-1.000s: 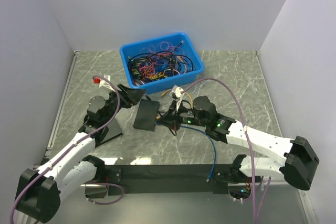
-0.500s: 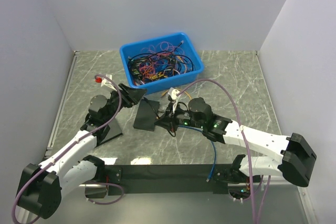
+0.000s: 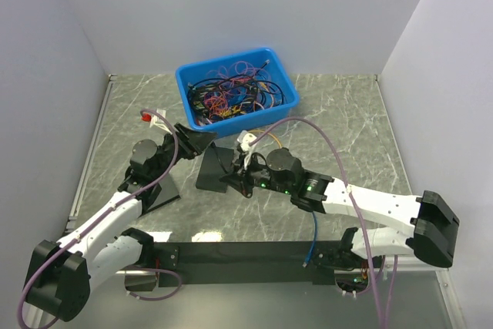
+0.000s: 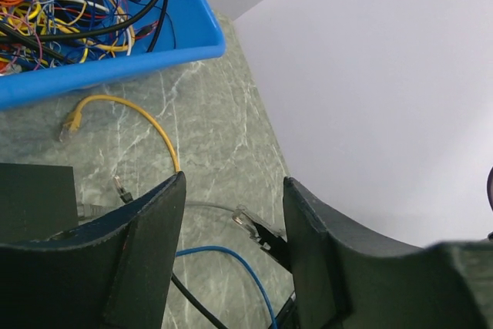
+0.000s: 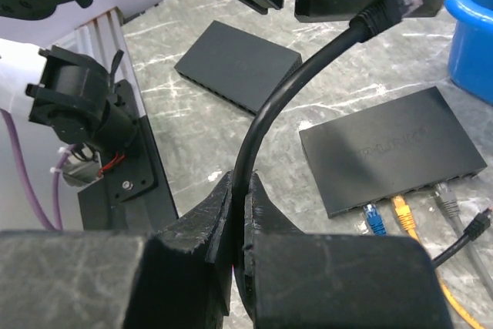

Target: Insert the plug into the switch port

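My right gripper [image 5: 240, 190] is shut on a black cable [image 5: 269, 117] that arcs up to its plug [image 5: 379, 11]. That plug, clear-tipped [image 4: 245, 219], sits between the fingers of my left gripper [image 4: 235, 182], which is open with a gap on only one side of it. In the top view the left gripper [image 3: 196, 140] and right gripper [image 3: 236, 178] meet over the black switch [image 3: 212, 166]. The switch [image 5: 389, 152] lies flat, with blue, yellow and grey plugs in its near ports.
A blue bin [image 3: 236, 90] of tangled cables stands at the back. A second black box [image 5: 235, 63] lies by the left arm. A loose yellow cable [image 4: 146, 117], a blue cable [image 4: 231, 263] and a loose black plug [image 5: 481, 221] lie on the marble table [image 3: 347, 113].
My right gripper has carried the black cable leftward to the left gripper. The left jaws have narrowed around the plug.
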`<act>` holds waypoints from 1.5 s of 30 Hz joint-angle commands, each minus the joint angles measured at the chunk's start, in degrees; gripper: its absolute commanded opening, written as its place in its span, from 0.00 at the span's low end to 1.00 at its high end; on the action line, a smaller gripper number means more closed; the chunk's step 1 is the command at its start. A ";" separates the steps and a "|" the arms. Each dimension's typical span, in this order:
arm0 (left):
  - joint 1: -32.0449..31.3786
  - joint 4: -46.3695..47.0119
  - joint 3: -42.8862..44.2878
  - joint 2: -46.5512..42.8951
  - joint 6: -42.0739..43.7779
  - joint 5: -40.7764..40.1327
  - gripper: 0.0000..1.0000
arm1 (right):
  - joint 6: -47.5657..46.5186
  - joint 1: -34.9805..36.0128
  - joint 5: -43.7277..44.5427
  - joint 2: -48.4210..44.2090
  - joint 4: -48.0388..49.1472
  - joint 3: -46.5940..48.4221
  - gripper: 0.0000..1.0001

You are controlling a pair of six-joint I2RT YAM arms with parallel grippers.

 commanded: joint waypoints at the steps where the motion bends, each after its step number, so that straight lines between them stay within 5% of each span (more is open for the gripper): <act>1: -0.22 0.98 1.20 -0.50 -0.79 1.99 0.57 | -1.91 1.45 4.09 1.75 1.92 3.56 0.00; 14: -0.22 0.71 0.85 -2.34 -0.97 2.60 0.30 | -2.79 3.56 9.53 6.50 3.51 4.44 0.00; 24: -0.22 -0.16 0.76 -3.48 -0.53 2.16 0.00 | -3.23 4.79 11.65 8.79 1.14 5.67 0.00; 26: -0.22 -0.08 0.33 -4.09 -0.61 1.90 0.01 | -2.62 4.88 12.70 8.36 0.52 6.02 0.15; 27: -0.30 -0.08 0.06 -4.27 -0.61 1.38 0.00 | -2.44 5.05 13.14 7.91 0.17 6.20 0.38; 30: -0.22 -0.52 -0.56 -5.33 -0.61 0.58 0.00 | -1.29 4.88 14.37 5.28 -0.18 6.64 0.61; 45: -0.30 0.10 -2.49 -7.61 -1.84 0.67 0.01 | -0.41 4.79 22.36 13.79 -4.57 20.43 0.63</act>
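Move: The black cable's upper plug already sits at the left hand's open fingertips, about 2 cm to the right, 1 cm back and 1 cm lower. The switch lies some 4 cm ahead, 2 cm left and 19 cm below this hand, the blue bin about 22 cm ahead, 5 cm right and 15 cm below. From the right hand, which holds the cable below the plug, that plug is about 8 cm ahead, 4 cm left and 4 cm up, the switch roughly 13 cm ahead, 4 cm left and 17 cm below. The left fingers close and pinch the black cable's plug almost in place, the hand then easing back about 2 cm and slightly up, while the right hand, still gripping the cable, sinks some 4 to 5 cm and goes about 2 cm left. Once the left fingers are shut on the plug, the right fingers open wide and let go of the cable, and that hand climbs about 9 cm from its low point while reaching some 4 cm forward and 2 cm left, up towards the plug in the left fingers, turning about 10 degrees clockwise. ##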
